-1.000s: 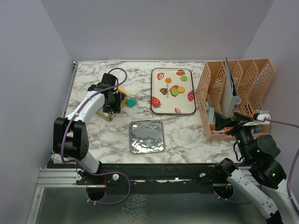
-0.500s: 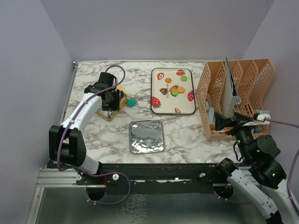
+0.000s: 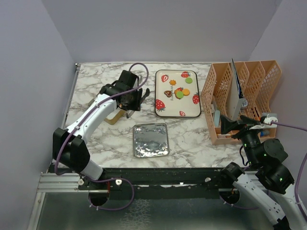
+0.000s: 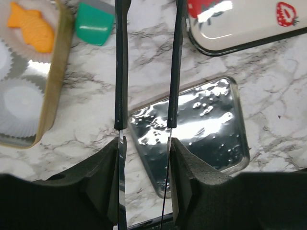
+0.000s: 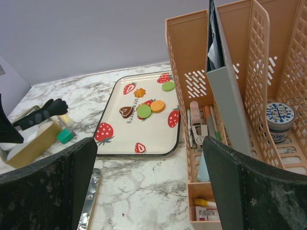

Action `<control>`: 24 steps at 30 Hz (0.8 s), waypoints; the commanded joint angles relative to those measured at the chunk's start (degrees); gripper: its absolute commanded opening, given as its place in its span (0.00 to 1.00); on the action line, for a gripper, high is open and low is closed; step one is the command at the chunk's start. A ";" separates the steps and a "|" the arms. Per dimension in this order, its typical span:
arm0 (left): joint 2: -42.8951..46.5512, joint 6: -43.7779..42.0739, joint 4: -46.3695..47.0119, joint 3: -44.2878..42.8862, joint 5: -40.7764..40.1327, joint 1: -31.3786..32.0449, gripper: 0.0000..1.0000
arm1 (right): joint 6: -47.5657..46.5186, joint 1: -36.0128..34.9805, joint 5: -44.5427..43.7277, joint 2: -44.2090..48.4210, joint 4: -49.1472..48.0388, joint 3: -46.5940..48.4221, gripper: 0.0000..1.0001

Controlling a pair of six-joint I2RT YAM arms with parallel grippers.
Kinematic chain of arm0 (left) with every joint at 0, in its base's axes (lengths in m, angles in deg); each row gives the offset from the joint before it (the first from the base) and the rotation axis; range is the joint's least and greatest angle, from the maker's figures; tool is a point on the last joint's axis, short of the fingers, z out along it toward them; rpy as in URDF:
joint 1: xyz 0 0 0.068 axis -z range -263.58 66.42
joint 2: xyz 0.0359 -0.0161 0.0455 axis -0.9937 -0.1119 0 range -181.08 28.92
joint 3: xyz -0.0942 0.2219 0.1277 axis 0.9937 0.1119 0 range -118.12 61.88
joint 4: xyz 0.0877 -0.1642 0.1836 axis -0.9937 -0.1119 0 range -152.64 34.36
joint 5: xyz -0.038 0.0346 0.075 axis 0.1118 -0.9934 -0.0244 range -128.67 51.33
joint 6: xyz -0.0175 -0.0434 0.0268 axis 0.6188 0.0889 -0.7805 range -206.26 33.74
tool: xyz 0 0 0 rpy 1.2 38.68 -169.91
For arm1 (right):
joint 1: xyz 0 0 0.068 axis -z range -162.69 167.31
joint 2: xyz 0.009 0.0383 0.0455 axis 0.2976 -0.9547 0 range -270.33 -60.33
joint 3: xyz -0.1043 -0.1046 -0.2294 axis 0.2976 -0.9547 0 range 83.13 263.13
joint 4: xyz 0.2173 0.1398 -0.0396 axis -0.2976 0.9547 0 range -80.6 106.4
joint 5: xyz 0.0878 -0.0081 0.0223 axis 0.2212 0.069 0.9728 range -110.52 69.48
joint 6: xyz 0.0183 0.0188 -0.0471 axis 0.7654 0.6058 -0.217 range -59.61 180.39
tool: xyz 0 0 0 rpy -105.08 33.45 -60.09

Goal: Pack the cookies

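Observation:
Several cookies (image 3: pixel 178 91) lie on the white strawberry tray (image 3: pixel 191 111): a brown heart (image 5: pixel 126 111), a green round (image 5: pixel 144 111), an orange round (image 5: pixel 158 106) and others. An orange fish cookie (image 4: pixel 31 26) rests in a paper cup inside the wooden box (image 4: pixel 53 81). A green piece (image 4: pixel 94 22) lies on the marble beside that box. My left gripper (image 3: pixel 133 99) hovers between box and tray, shut on thin black tongs (image 4: pixel 121 72) whose tips run out of the left wrist view. My right gripper (image 5: pixel 149 158) stands open and empty by the organizer.
A shiny metal lid (image 3: pixel 150 140) lies flat near the front centre, below my left gripper (image 4: pixel 145 148). A peach desk organizer (image 3: pixel 240 96) with a grey folder, pens and a tin fills the right side. My right gripper (image 3: pixel 229 125) sits close to its front.
My left arm has swung to the right, from over the wooden box toward the strawberry tray, carrying the tongs. The right arm has not moved.

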 commanded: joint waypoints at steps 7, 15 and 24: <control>-10.95 2.64 1.87 -10.06 -2.23 10.70 0.44 | -0.43 0.02 0.03 0.41 0.04 -0.32 1.00; -22.34 2.20 2.00 -20.97 -7.82 15.91 0.44 | -0.45 0.02 -0.09 0.52 0.09 -0.36 1.00; -33.08 1.90 1.33 -33.13 -12.98 19.16 0.46 | -0.36 0.02 -0.60 0.63 0.28 -0.45 1.00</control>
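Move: The green cookie in the middle of the strawberry tray lies about 15 cm ahead of the left gripper and 23 cm to its right, some 15 cm lower. The orange cookie touches it on the far right side; the heart cookie lies about 7 cm to its left. The steel tray's middle is roughly 11 cm back and 7 cm right of the left gripper. From the right gripper, the green cookie is about 29 cm ahead, 19 cm left and 29 cm down. Sweep the left gripper quickly about 16 cm to the right, away from the cookie box and towards the cookies on the strawberry tray, adding some 5 cm forward in the second half while sinking slightly. Turn the hand a little over 10 degrees clockwise, and keep the fingers' hold on the tongs unchanged, with their black tips leading out over the tray. ##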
